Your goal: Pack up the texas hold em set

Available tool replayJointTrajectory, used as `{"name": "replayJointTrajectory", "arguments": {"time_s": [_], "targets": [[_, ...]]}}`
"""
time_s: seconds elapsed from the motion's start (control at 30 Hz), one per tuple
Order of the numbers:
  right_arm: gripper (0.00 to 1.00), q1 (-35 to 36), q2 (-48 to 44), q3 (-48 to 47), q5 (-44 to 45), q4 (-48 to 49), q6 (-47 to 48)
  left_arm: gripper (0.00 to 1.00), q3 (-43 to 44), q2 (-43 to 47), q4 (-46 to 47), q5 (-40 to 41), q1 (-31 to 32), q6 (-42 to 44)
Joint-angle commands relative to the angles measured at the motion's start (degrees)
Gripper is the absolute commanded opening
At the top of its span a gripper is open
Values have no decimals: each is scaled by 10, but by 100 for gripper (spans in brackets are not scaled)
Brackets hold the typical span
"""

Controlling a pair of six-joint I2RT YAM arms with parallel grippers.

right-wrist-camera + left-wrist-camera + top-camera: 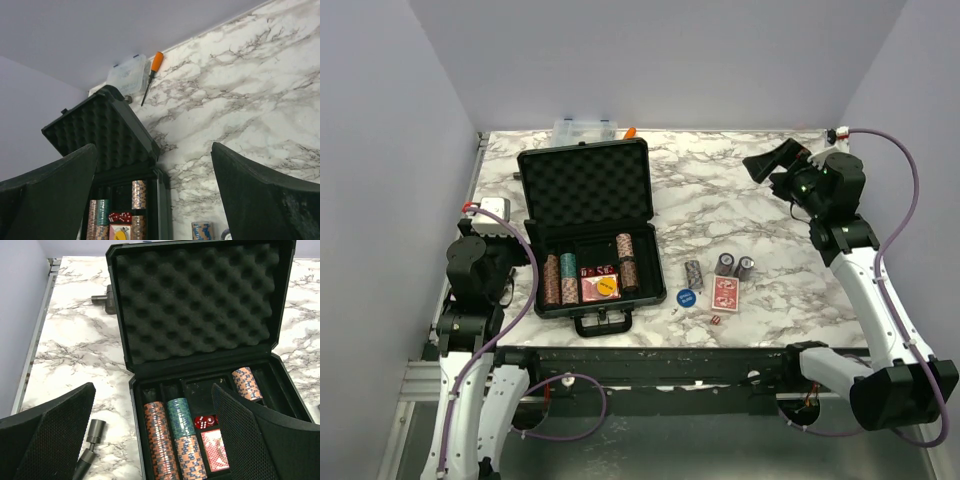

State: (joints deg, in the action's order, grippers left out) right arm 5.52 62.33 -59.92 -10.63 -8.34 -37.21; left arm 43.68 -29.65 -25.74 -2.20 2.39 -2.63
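Observation:
The black briefcase (pixel 642 215) stands open on the marble table, foam lid up. Inside are chip stacks (pixel 553 280), a red-backed deck (pixel 593 291) and red dice (pixel 205 422). On the table to its right lie chip stacks (pixel 693 274), two more (pixel 734 266), the blue round button (pixel 686 297), a red-backed deck (pixel 725 293) and tiny red dice (pixel 715 319). My left gripper (pixel 150 440) is open and empty, above the case's left front. My right gripper (pixel 760 165) is open and empty, raised over the far right of the table. The case also shows in the right wrist view (pixel 100 130).
A clear plastic organizer box (pixel 585 129) and an orange-handled screwdriver (pixel 151 75) lie at the back edge behind the case. A dark metal tool (pixel 89 447) lies left of the case, another (pixel 102 301) behind its lid. Walls close in on the left and right.

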Motion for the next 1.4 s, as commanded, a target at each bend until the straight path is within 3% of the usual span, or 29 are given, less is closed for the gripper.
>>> {"name": "replayJointTrajectory", "arguments": {"time_s": [0.0, 0.2, 0.53, 0.7, 0.87, 1.17, 1.2, 1.23, 1.37], "targets": [[100, 0, 10, 13, -4, -41, -24, 98, -4, 4, 13, -13, 8, 6], [100, 3, 26, 3, 22, -87, -27, 98, -5, 7, 13, -13, 18, 6], [100, 62, 77, -72, 78, -257, 6, 98, -9, 19, 12, -13, 37, 6], [100, 111, 76, -46, 131, -272, 8, 98, -12, 21, 12, -13, 48, 6], [100, 123, 118, -15, 84, -277, 22, 98, -14, 21, 12, -13, 59, 6], [100, 147, 164, 12, 128, -265, 18, 98, -15, 15, 13, -13, 67, 6], [100, 151, 167, 14, 132, -266, 20, 99, -15, 15, 12, -98, 67, 6], [100, 155, 171, 15, 138, -269, 19, 98, -15, 14, 12, -131, 68, -133], [97, 178, 176, 17, 159, -282, 19, 98, -15, 13, 12, -129, 67, -143]]}}
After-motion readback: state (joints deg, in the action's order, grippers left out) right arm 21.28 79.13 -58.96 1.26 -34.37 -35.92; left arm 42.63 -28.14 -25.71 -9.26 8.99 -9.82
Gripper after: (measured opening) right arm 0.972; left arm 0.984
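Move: The nearer-left of the two upright grey chip stacks stands about 8 cm back from the right hand, 4 cm to its left and some 29 cm below. Level with that stack, the second grey stack is about 5 cm to its right and the lying striped stack 8 cm to its left; the red card deck lies 6 cm behind it. From the left hand, the case tray is 3 cm ahead, 12 cm right and 25 cm down, the grey stack 3 cm ahead and 43 cm right. Towards the upright grey chip stacks the open right hand sinks about 20 cm, drawing back some 6 cm and going 5 cm left as its fingers tip about 40 degrees downward; it stays above the stacks without touching. The left hand, also open, drifts about 5 cm right towards the case, fastest at the end, turning clockwise a little. ##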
